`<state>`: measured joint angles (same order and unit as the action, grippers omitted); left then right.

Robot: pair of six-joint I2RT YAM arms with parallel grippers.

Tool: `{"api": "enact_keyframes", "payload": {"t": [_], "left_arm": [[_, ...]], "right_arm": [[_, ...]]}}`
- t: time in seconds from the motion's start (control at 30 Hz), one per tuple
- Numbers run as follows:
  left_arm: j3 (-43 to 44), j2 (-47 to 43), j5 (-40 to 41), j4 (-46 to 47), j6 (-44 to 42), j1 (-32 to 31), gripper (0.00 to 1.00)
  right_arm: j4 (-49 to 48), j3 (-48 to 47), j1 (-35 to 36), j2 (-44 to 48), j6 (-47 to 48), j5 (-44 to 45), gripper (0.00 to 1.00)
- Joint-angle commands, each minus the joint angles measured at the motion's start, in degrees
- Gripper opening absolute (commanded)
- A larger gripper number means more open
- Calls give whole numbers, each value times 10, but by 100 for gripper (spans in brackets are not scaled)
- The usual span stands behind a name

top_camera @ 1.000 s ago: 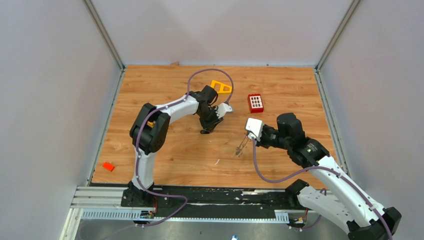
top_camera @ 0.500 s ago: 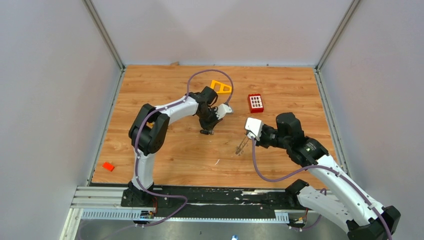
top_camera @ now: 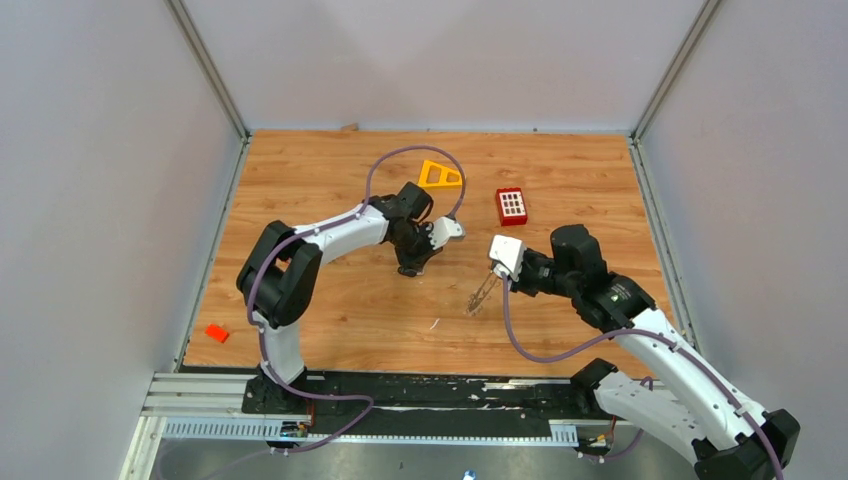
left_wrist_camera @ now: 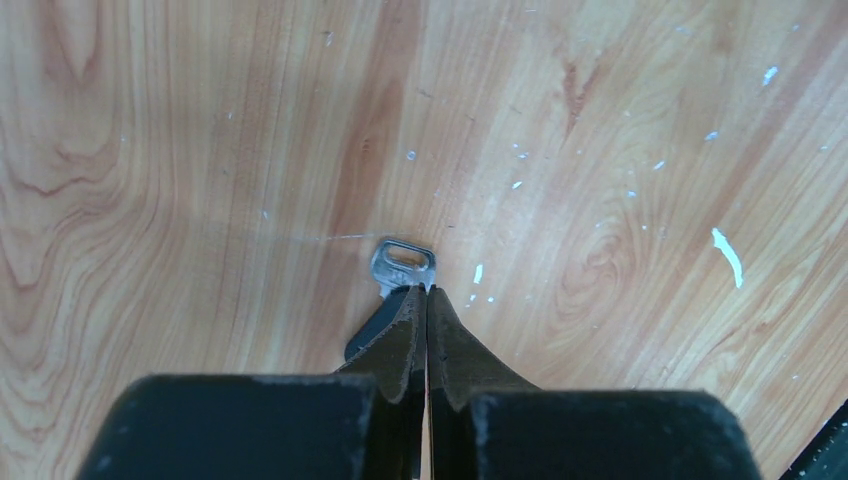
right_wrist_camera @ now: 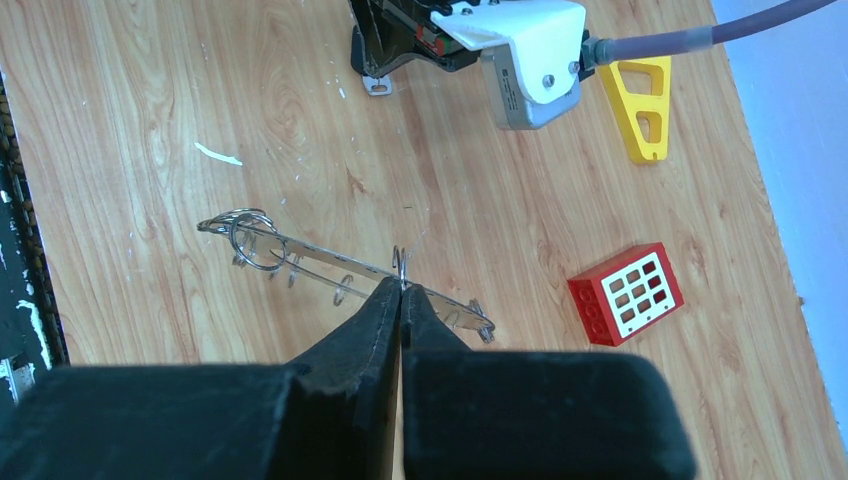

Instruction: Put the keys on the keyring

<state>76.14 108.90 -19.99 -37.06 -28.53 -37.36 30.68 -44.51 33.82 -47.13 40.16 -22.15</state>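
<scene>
The key (left_wrist_camera: 403, 266) lies flat on the wooden table. Its silvery slotted end shows just past my left gripper (left_wrist_camera: 426, 292), and its black head runs under the left finger. That gripper is shut, its tips meeting at the corner of the silvery end. From above, the left gripper (top_camera: 410, 268) is down at the table's middle. My right gripper (right_wrist_camera: 401, 287) is shut on the thin grey keyring (right_wrist_camera: 300, 255), held tilted above the table. The keyring (top_camera: 480, 297) hangs to the right of the key (right_wrist_camera: 377, 86).
An orange triangular frame (top_camera: 440, 174) lies behind the left arm, and a red keypad block (top_camera: 512, 205) lies to its right. A small red piece (top_camera: 216, 333) sits near the table's front left edge. Grey walls enclose the table on three sides.
My left gripper has closed its jaws at the key, its elbow shifting leftward. The right arm with the keyring has stayed put.
</scene>
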Motion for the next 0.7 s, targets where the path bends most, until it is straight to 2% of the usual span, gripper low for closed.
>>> {"api": "enact_keyframes", "payload": {"t": [0.0, 0.27, 0.47, 0.67], "left_arm": [[-34, -67, 17, 54, 9, -16, 1], [-80, -95, 26, 95, 3, -26, 2], [-84, -90, 64, 118, 1, -25, 36], [-68, -66, 51, 93, 3, -24, 53]], "right_arm": [[-9, -3, -3, -1, 0, -2, 0], [-10, -3, -3, -3, 0, -1, 0], [-8, -4, -3, -5, 0, -2, 0], [-7, -3, -4, -5, 0, -2, 0]]}}
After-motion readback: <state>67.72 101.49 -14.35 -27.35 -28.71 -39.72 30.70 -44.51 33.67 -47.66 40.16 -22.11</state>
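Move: The keys lie on the table almost under my closed left fingertips, about 1 cm ahead, 1 cm right and 3 cm down. The keyring hangs about 14 cm right of this hand, 8 cm back and 9 cm higher; a white paint fleck lies about 12 cm back and 5 cm right, the yellow triangle about 25 cm ahead and 6 cm right. From my right hand the keys are about 8 cm ahead, 15 cm left, 18 cm below. I lift my left hand about 1.5 cm above the keys while easing back 1 cm, then bring it forward again by about as much, swinging the fingertips some 10 degrees forward. On that forward stroke I spread the shut fingers to about half open over the keys. My right hand stays still and keeps its pinch on the keyring. ##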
